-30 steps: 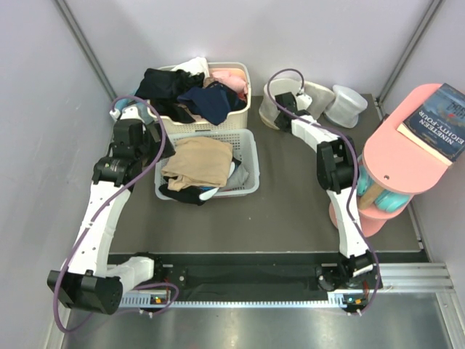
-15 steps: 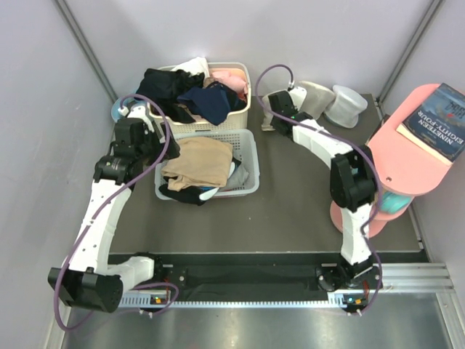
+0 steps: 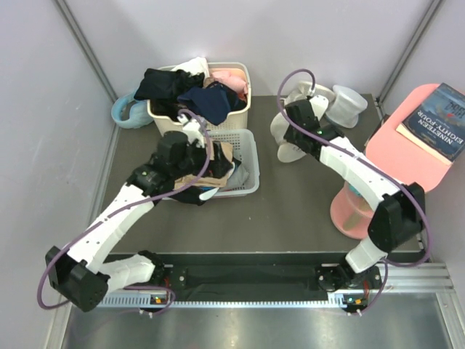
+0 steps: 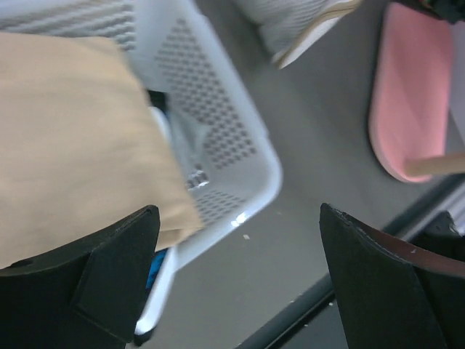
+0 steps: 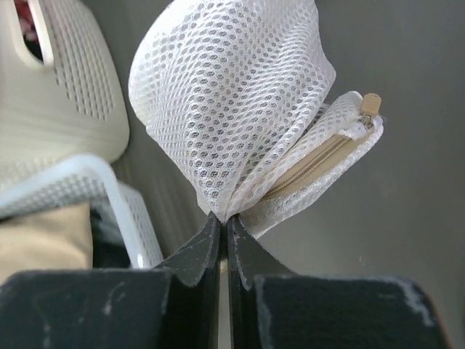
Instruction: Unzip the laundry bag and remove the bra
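My right gripper is shut on a pinch of the laundry bag, a white-cream mesh bag with a beige zip along its rim and the pull at the zip's end. The bag hangs from the jaws just above the table. In the top view the right gripper holds the bag right of the white basket. My left gripper is open and empty over the white basket's near right corner; it also shows in the top view. The bra is hidden. No pictogram shows.
A white basket holds a folded tan cloth and dark items. A cream basket behind it holds navy, black and pink clothes. A whiter round pouch lies at the back right. A pink stand with a book stands right.
My right gripper has lifted the bag up at the back of the table. My left arm has swung right, from beside the baskets to over the white basket.
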Controlling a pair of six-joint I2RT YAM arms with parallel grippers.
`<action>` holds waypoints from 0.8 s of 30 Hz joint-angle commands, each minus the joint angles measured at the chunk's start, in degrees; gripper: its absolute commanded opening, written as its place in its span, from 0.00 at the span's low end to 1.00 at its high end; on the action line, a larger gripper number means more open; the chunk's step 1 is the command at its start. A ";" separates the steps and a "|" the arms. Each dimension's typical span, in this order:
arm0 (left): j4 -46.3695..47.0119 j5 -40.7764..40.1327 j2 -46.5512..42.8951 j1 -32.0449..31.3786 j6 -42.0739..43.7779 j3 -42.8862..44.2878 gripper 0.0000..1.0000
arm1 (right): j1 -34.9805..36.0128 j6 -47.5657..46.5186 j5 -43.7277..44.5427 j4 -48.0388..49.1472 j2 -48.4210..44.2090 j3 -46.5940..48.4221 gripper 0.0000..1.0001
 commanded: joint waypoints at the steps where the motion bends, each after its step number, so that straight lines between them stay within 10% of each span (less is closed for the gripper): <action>1: 15.30 1.05 1.60 -6.87 -5.09 -4.20 0.95 | 1.00 6.03 -7.08 -2.32 -7.84 -3.94 0.00; 24: 33.34 5.53 21.64 -17.25 -2.19 -1.84 0.96 | 1.36 22.65 -31.16 -1.09 -22.97 -16.07 0.00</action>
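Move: The laundry bag, pinched near its zip edge by the right hand, centres about 20 cm right of and 8 cm ahead of the left hand, some 6 cm lower; from the right hand it is 1 cm back and 6 cm below. The grey basket lies about 6 cm left of the left hand, level and 18 cm below. A second mesh bag stands some 12 cm ahead and 10 cm right of the right hand, 16 cm below. Right draws the pinched bag back about 11 cm, rolling left-side-up; open left sweeps right 15 cm, sinking, towards it. ##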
